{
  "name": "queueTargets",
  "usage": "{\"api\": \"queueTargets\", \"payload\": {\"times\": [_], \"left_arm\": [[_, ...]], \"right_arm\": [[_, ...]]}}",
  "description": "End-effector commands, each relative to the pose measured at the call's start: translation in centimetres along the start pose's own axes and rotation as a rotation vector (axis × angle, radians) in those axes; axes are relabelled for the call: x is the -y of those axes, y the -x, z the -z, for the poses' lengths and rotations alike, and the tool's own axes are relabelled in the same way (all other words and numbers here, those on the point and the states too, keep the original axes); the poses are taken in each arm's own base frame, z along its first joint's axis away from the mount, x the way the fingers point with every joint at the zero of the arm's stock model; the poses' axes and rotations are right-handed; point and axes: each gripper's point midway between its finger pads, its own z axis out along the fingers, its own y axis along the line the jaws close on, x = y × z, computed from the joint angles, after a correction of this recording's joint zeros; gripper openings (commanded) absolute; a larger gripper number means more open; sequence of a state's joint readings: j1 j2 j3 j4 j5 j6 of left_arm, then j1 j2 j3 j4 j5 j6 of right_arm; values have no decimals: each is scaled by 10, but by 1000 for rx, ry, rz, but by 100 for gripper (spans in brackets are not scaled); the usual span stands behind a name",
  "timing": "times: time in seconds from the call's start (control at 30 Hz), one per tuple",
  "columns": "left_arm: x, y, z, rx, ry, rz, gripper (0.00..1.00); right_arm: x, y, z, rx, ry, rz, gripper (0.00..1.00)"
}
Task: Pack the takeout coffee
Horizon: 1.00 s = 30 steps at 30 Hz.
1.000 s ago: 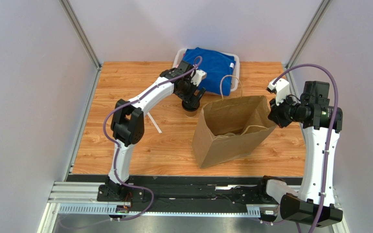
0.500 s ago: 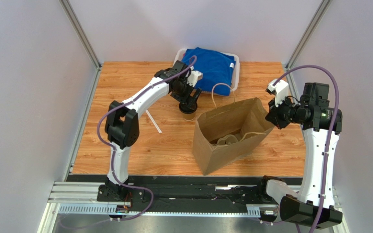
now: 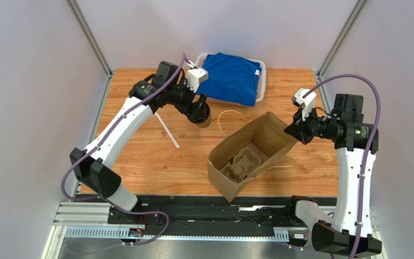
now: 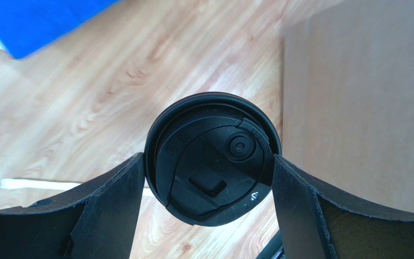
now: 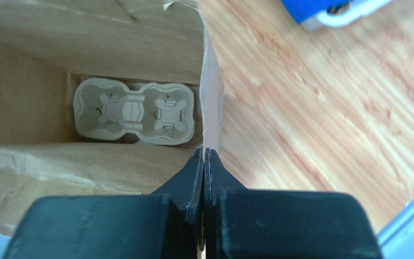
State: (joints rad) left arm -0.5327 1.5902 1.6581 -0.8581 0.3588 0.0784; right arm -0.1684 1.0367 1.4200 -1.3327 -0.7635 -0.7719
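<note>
The takeout coffee, a kraft cup with a black lid, sits between the fingers of my left gripper, which is shut on it at lid height. It hangs tilted over the wood, just left of the brown paper bag. My right gripper is shut on the bag's right rim, jaws pressed together on the paper. The bag leans over with its mouth facing up. A grey pulp carrier lies at its bottom.
A white tray holding a blue cloth stands at the back of the table. A thin white stick lies on the wood left of the cup. The bag's handle loop sticks out beside the cup.
The left arm has swung left and back, carrying the cup with it. The right gripper has tipped the bag over, so its mouth and the carrier inside now show.
</note>
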Motion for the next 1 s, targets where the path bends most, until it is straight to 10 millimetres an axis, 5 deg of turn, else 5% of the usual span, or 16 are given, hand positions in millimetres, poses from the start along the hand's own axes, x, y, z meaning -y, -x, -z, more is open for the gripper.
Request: {"api": "queueTargets", "payload": {"times": [0.0,0.23,0.6,0.97], "left_arm": [[20,38,66,156,-38,-121,51],[49,87,156,391,5,-275,48],[111,121,231,586,-113,-436,48],[209,93,233,521,-329,-774,47]], "right_arm": [[-11,34,2,143,42,97,0],[-28,66,11,243,93,172,0],[-50,77,5,184,85,207,0],[-50,81,-11,110,8,159,0]]}}
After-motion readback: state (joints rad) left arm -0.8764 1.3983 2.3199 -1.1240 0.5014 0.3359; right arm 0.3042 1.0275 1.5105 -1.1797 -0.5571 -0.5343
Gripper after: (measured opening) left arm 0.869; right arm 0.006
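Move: The left hand holds the lidded cup. The paper bag's opening is about 19 cm back and 16 cm to its right, roughly level; the carrier in the bag sits some 10 cm back, 16 cm right and 22 cm down. The straw lies about 9 cm ahead, 13 cm left and 25 cm below. From the right hand, pinching the rim, the opening's middle is about 9 cm back and 12 cm left. Left lifts the gripped cup 26 cm and back, fingers levelling rightward; right still pinching, draws bag rim left 7 cm. ##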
